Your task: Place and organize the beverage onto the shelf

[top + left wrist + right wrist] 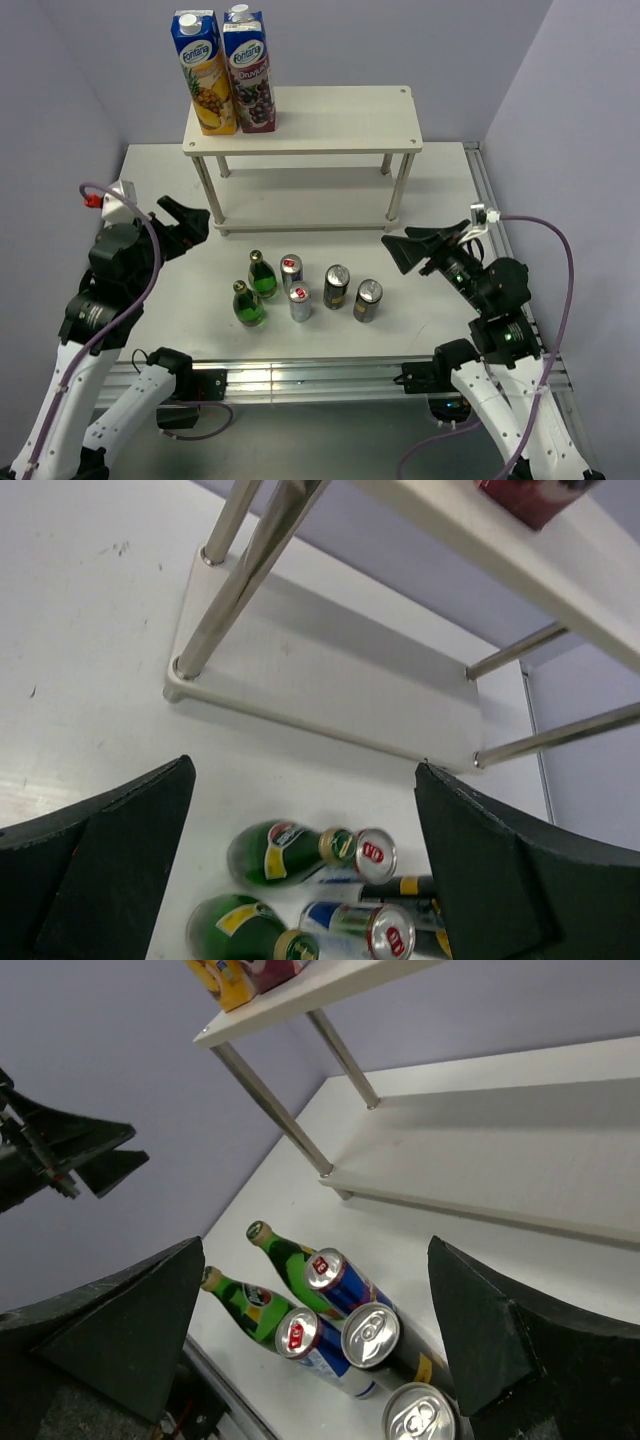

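Observation:
Six drinks stand in a cluster on the table in front of the white shelf (pixel 300 117): two green bottles (pixel 262 275) (pixel 247 304), two silver-blue cans (pixel 291 271) (pixel 300 303), two dark cans (pixel 336 286) (pixel 368 300). My left gripper (pixel 188 222) is open and empty, left of the cluster. My right gripper (pixel 405 250) is open and empty, right of it. The left wrist view shows bottles and cans between its fingers (pixel 120 860). The right wrist view shows the cans (pixel 340 1278) and bottles (pixel 245 1298).
Two tall juice cartons (pixel 205 72) (pixel 249 68) stand on the left end of the shelf's top board. The lower board (pixel 300 212) is bare. Purple walls close in on the left, back and right. The table's metal rail (pixel 300 375) runs along the near edge.

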Tool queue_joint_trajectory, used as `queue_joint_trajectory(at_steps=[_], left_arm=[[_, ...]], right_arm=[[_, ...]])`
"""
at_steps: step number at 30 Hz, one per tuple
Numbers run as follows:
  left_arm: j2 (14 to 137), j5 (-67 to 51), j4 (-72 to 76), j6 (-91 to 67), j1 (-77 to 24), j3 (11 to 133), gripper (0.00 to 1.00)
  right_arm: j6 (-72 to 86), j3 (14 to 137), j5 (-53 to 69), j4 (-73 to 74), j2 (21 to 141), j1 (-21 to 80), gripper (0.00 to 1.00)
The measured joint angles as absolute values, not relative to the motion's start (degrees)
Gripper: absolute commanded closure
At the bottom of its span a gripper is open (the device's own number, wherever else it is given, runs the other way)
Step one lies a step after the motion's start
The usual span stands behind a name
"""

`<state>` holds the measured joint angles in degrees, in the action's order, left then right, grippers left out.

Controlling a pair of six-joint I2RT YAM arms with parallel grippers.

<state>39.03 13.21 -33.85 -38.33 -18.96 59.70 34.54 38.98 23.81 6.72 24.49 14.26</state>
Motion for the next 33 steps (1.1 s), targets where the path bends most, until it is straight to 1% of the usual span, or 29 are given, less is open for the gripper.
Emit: queue_joint_trajectory(at_steps=[4,7,10,11,13,16,19,21,23,26,27,28,31,33], left_arm=[[35.03,12.47,-37.63,-38.37,-19.03,56.53,0.01],[34.68,13.02,-38.98,-38.72,-19.31,53.32,0.01],[34.61,14.00,-40.42,-39.75,-20.23,50.43,0.01],[34.74,14.68,-41.01,-40.03,-20.82,50.00,0.02],[35.27,16.95,-41.82,-40.53,-22.41,49.87,0.02],[36.75,23.20,-43.22,-41.71,-26.17,50.46,0.03],[40.93,31.59,-45.39,-43.66,-33.76,51.88,0.03],[45.32,37.50,-47.55,-45.93,-39.77,53.76,0.03],[50.68,42.89,-50.15,-49.17,-47.68,56.80,0.02],[59.51,51.92,-56.95,-58.52,-62.19,62.35,0.01],[60.80,53.80,-59.18,-61.63,-64.64,63.72,0.01],[63.29,55.75,-61.23,-64.79,-70.48,64.66,0.01],[64.58,58.33,-64.01,-70.59,-78.83,64.23,0.01],[63.79,59.05,-63.57,-73.65,-82.19,62.15,0.01]], right_arm=[[34.26,36.80,14.94,13.06,19.09,18.68,0.00],[35.44,38.48,2.13,19.59,22.37,24.45,0.00],[38.30,39.35,-12.12,26.68,28.84,35.00,0.00],[40.84,40.60,-19.38,30.92,32.34,40.53,0.00],[45.43,44.07,-29.32,37.47,38.48,49.74,0.00],[56.66,52.62,-43.90,49.19,49.21,64.10,0.00],[67.99,58.17,-52.95,58.26,55.72,73.78,0.00],[71.46,58.17,-56.40,60.66,56.97,77.28,0.00],[71.42,56.36,-57.45,59.55,56.16,79.09,0.00],[67.81,50.57,-56.31,53.71,51.07,79.46,0.00],[66.94,48.66,-55.72,52.29,49.01,79.53,0.00],[66.04,46.48,-54.78,50.68,46.48,79.75,0.00],[67.02,42.57,-53.15,49.39,42.87,80.93,0.00],[70.02,41.89,-52.88,50.48,43.92,82.81,0.00]])
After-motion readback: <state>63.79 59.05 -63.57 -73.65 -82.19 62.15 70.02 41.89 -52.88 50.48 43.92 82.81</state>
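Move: Below and behind the left hand stands the near green bottle, about 7 cm back, 8 cm to its right and 27 cm down; the far bottle is level with the hand, 11 cm right, and the near silver can 6 cm back, 21 cm right. Under the right hand is the rightmost black can, some 2 cm back, 3 cm left and 29 cm down; the other black can lies 1 cm ahead, 11 cm left. Sinking from shelf height towards the drinks with both grippers staying wide open: the left hand drops about 10 cm, then swings some 13 cm right and 9 cm back above the bottles, its left side rolling up. The right hand drops about 13 cm, shifts left, then eases back and lower over the rightmost black can, turning clockwise and tipping its fingers down nearly 30 degrees. Neither touches anything. ##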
